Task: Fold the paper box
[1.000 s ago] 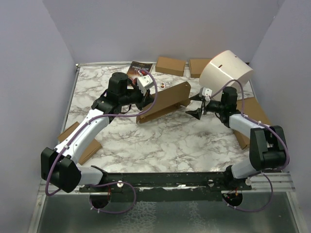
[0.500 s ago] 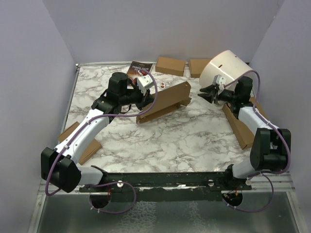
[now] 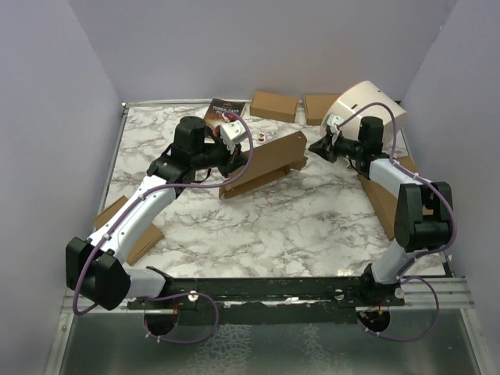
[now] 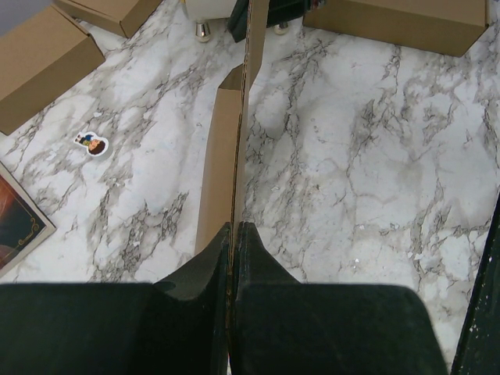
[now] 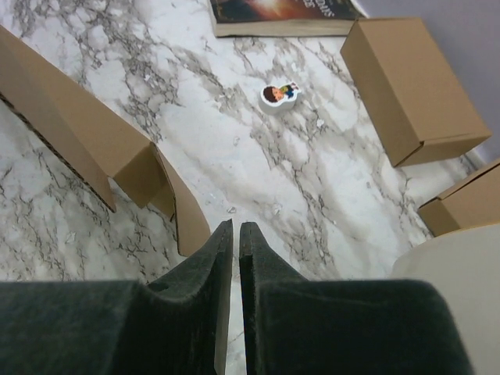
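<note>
The paper box is a brown cardboard mailer held tilted above the marble table, mid-back. My left gripper is shut on its left end; in the left wrist view the fingertips pinch a thin upright cardboard wall edge-on. My right gripper hovers just off the box's right end, apart from it. In the right wrist view its jaws stand shut with nothing between them. The box's end wall and a curved tab lie to their left.
Two small brown boxes and a book lie along the back edge. A white cylinder stands behind the right arm. A small sticker lies on the marble. Flat cardboard lies at the right and at the left.
My right gripper has swung from in front of the box's right end back toward the far side, and its jaws have gone from open to shut. The left arm and box have not moved.
</note>
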You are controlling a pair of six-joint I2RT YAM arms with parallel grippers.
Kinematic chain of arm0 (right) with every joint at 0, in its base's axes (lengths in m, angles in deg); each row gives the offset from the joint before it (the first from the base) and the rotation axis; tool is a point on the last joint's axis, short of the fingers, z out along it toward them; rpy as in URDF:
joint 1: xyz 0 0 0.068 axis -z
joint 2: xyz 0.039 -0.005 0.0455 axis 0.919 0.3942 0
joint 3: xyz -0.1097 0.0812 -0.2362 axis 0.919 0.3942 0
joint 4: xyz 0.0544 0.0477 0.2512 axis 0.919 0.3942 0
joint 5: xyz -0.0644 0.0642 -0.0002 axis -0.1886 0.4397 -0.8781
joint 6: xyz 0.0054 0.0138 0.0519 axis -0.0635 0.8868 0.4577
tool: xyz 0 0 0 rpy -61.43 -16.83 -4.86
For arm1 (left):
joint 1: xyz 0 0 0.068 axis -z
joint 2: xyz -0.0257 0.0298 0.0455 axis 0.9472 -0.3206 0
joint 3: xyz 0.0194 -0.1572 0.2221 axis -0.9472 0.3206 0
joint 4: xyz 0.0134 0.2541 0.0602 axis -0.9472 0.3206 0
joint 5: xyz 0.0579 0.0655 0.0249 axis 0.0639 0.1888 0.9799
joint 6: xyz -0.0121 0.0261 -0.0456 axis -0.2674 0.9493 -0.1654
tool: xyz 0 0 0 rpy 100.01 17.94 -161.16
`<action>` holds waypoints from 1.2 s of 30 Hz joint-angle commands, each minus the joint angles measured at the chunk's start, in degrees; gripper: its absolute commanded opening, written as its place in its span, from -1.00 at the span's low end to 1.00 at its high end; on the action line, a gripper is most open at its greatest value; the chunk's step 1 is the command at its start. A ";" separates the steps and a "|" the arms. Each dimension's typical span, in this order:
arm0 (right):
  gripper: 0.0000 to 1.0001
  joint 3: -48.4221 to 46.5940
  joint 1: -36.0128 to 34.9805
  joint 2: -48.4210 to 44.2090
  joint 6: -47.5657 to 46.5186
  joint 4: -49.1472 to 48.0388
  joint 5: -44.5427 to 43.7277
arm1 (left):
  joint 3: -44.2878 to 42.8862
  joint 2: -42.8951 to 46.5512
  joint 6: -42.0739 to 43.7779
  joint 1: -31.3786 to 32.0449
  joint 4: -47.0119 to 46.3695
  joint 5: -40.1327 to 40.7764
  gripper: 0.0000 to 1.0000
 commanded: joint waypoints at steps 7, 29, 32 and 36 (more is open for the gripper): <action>-0.79 -1.12 -2.21 4.68 -5.09 4.38 -0.94 | -0.62 -1.02 -0.05 0.01 2.39 -0.22 -1.00; -0.25 0.33 -3.59 5.82 -13.38 8.95 12.41 | -0.84 -1.14 -0.33 0.02 2.24 -0.89 -1.00; -0.21 0.16 -3.79 6.29 -12.64 8.58 13.24 | -0.80 -1.35 -0.51 0.02 1.91 -1.17 -1.00; -0.16 0.07 -4.66 7.05 -11.85 7.76 12.67 | -0.68 -1.44 -0.68 0.02 1.63 -1.52 -1.00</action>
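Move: The splayed flap at the box's right end is the right gripper's target: about 5 cm to its left, 3 cm back and 5 cm below. The white cylinder stands some 16 cm to the right and 9 cm farther out, about 4 cm lower; the small figure lies roughly 16 cm left, 6 cm ahead and 12 cm below. From the left gripper, still pinching the raised panel, the flap is about 20 cm right, 4 cm ahead and 12 cm lower. Drop the nearly shut right gripper about 4 cm beside the box's right end, then sweep it left and back towards the end flap, another 4 to 5 cm, to turn the flap in. On that sweep open the fingers to a little under half and swing the hand some 15 degrees counter-clockwise, bringing the gap in front of the flap. Keep the left gripper still, its pinch on the panel unchanged. ##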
